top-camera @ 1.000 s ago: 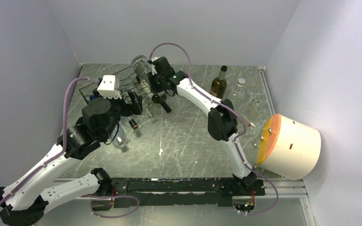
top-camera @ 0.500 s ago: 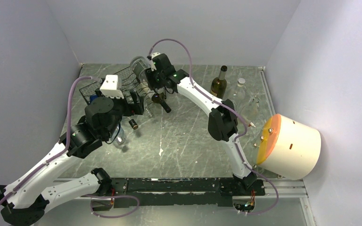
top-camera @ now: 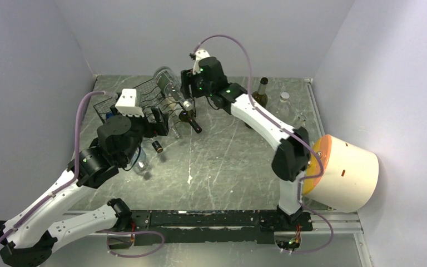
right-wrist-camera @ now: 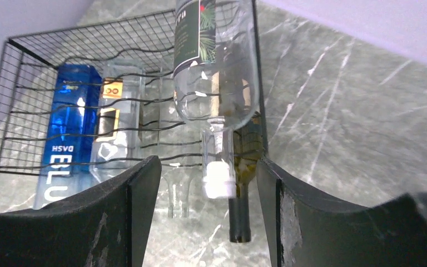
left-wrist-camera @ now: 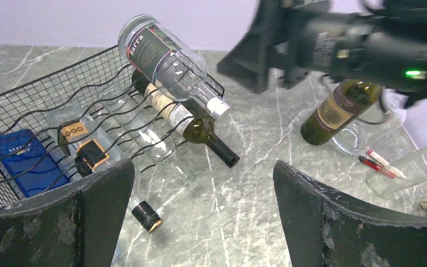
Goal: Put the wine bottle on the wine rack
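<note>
The black wire wine rack (top-camera: 144, 100) stands at the back left, and it also shows in the left wrist view (left-wrist-camera: 39, 105) and the right wrist view (right-wrist-camera: 89, 83). A clear wine bottle with a white cap (top-camera: 169, 86) lies tilted on its top tier (left-wrist-camera: 164, 58) (right-wrist-camera: 216, 67). A dark green bottle (left-wrist-camera: 192, 125) lies under it, neck sticking out. My right gripper (top-camera: 188, 89) (right-wrist-camera: 207, 167) is open and empty, just off the clear bottle's cap. My left gripper (top-camera: 160, 119) (left-wrist-camera: 203, 172) is open and empty in front of the rack.
A blue bottle (right-wrist-camera: 66, 133) and clear bottles lie in the rack's lower tier. A bottle with a black cap (top-camera: 157, 146) pokes out by the left gripper. A dark bottle (top-camera: 258, 99) and a clear one (top-camera: 283, 103) stand upright at the back right. A white drum with an orange lid (top-camera: 344, 172) sits at the right.
My right gripper has drawn back up and to the right, away from the clear bottle's neck. The bottle stays on the rack. The left arm has hardly moved.
</note>
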Controlling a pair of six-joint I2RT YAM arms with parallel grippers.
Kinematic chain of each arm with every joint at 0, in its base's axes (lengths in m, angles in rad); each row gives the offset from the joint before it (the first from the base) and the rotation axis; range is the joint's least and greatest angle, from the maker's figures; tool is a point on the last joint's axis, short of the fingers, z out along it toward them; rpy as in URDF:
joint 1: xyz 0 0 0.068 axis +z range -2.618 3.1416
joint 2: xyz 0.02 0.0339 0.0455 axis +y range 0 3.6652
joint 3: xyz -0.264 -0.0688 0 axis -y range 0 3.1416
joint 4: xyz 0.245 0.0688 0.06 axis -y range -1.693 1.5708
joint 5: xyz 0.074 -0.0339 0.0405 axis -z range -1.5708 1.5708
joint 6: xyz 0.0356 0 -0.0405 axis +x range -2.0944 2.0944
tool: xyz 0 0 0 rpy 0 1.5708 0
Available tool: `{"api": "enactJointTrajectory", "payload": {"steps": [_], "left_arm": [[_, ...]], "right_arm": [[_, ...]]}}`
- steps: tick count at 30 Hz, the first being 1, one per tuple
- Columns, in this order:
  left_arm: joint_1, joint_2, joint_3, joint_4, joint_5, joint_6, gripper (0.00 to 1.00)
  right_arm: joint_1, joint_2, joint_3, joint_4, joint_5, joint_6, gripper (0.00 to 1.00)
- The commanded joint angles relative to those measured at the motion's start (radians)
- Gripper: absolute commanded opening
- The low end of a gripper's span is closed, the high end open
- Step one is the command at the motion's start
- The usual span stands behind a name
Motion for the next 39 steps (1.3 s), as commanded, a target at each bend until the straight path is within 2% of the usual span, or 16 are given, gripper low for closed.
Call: {"api": "enactJointTrajectory", "payload": {"steps": [1, 6, 12, 15, 22, 30, 39], "left_arm": [[0.007, -0.017, -0.004, -0.004, 0.022, -0.006, 0.98], [0.006, -0.031, -0.022, 0.015, 0.042, 0.002, 0.98], [0.006, -0.050, -0.058, 0.058, 0.082, 0.021, 0.98], [0.006, -0.052, -0.077, 0.094, 0.122, 0.038, 0.98], [0.006, -0.029, -0.059, 0.137, 0.170, 0.040, 0.98], [0.006, -0.023, -0.061, 0.110, 0.179, 0.012, 0.98], [0.006, -0.016, -0.062, 0.107, 0.188, 0.006, 0.98]], "right_arm": [[-0.010, -0.208, -0.151, 0.099, 0.073, 0.010, 0.67], [-0.017, -0.436, -0.356, 0.090, 0.228, -0.008, 0.67], [-0.029, -0.684, -0.542, -0.023, 0.576, 0.007, 0.67], [-0.079, -0.760, -0.589, -0.073, 0.670, 0.042, 0.67], [-0.205, -0.718, -0.561, -0.105, 0.631, 0.072, 0.67], [-0.336, -0.604, -0.544, 0.007, 0.479, 0.066, 0.65], [-0.371, -0.454, -0.455, 0.049, 0.380, -0.039, 0.62]]}}
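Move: The right hand is empty beside the rack, and the standing wine bottle lies some 30 cm to its right, about 2 cm farther out, its middle about 17 cm lower. A clear capped bottle stands some 8 cm to the right of the wine bottle and 2 cm nearer. The rack's middle is about 14 cm left of this hand and 2 cm ahead. From the left hand the wine bottle is about 21 cm ahead, 33 cm right and 26 cm below. Turning clockwise, the right hand arcs up-back, some 30 cm right, then forward-down towards the wine bottle; left drifts right. ##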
